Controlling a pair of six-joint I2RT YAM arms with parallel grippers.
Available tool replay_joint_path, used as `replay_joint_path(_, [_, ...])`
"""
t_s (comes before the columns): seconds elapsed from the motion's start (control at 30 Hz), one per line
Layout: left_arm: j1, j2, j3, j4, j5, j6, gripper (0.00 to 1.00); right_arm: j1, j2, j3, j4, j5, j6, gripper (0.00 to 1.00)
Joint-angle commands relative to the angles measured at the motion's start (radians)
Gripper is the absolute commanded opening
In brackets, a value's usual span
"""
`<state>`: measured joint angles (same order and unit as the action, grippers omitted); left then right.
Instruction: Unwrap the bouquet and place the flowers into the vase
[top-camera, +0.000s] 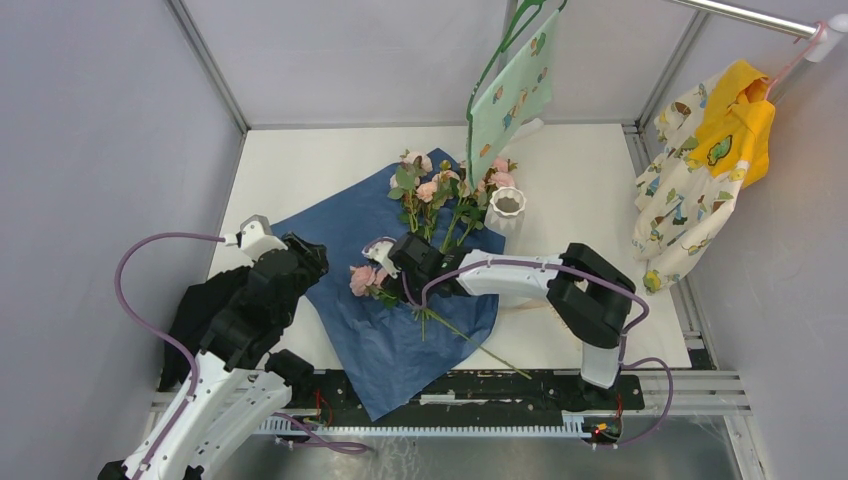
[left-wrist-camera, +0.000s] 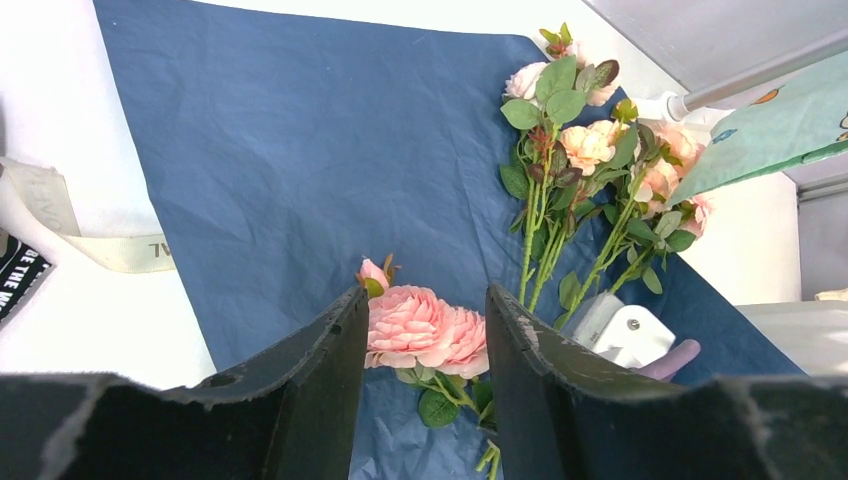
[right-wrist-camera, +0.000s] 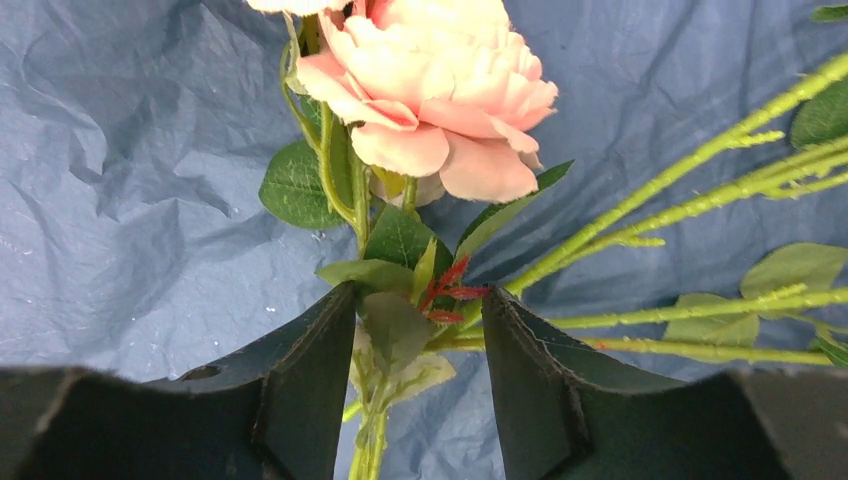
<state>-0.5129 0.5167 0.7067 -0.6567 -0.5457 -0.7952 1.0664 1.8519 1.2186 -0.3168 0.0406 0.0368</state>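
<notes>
The bouquet's blue paper (top-camera: 350, 230) lies spread flat. A bunch of pink and peach flowers (top-camera: 440, 190) rests at its far edge, beside the white ribbed vase (top-camera: 505, 210). One pink rose (top-camera: 362, 279) lies apart on the paper, its stem running toward the front. My right gripper (top-camera: 398, 272) is over that stem, open; the stem and leaves (right-wrist-camera: 385, 420) sit loose between its fingers, the rose (right-wrist-camera: 440, 90) just ahead. My left gripper (top-camera: 318, 262) is at the paper's left edge, open and empty, facing the same rose (left-wrist-camera: 425, 330).
A green patterned cloth (top-camera: 510, 90) hangs over the far flowers and vase. A yellow and cream garment (top-camera: 705, 170) hangs at the right wall. Cream ribbon (left-wrist-camera: 110, 245) lies left of the paper. Black cloth (top-camera: 195, 315) sits under my left arm.
</notes>
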Motion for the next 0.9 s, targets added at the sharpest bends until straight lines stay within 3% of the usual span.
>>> replay_joint_path(0.0, [-0.001,-0.007,0.028,0.015,-0.022,0.010,0.54,0.011,0.049,0.031,0.046,-0.039,0.009,0.55])
replay_joint_path(0.13, [-0.001,-0.007,0.028,0.011,-0.023,0.008,0.54,0.011,0.102,0.054,0.045,-0.038,0.009,0.45])
replay_joint_path(0.33, [-0.002,-0.016,0.030,0.004,-0.029,0.007,0.54,0.014,0.124,0.067,0.047,-0.078,0.024,0.11])
replay_joint_path(0.43, [-0.002,-0.019,0.035,0.003,-0.030,0.007,0.54,0.014,0.097,0.072,0.055,-0.097,0.031,0.00])
replay_joint_path(0.63, [-0.001,-0.029,0.063,-0.009,-0.043,0.010,0.54,0.014,0.017,0.112,0.064,-0.118,0.053,0.00])
replay_joint_path(0.87, [0.000,-0.068,0.095,-0.041,-0.079,0.016,0.54,0.010,-0.127,0.248,-0.001,0.054,0.017,0.00])
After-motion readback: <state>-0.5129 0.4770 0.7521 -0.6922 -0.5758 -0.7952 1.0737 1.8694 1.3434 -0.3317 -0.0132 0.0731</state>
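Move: Under my right hand, about 3 cm down and 2 cm to its left, lie the leafy stems just below the pink blooms of the loose flowers. The blooms sit roughly 5 cm left and 2 cm ahead of this hand; the vase stands some 19 cm right and 7 cm ahead, and the other flowers lie about 18 cm ahead and 8 cm right. From my idle left hand the stems are about 10 cm right, level with it and 20 cm below. I lower my open right hand about 2.5 cm onto the stems just below the pink blooms, easing left as I shut the fingers and pinch them against the blue wrapping. After a short hold I lift, slowly then briskly, about 6 cm, drifting left. Late on, my empty left hand begins to rise some 2 cm, half open. ##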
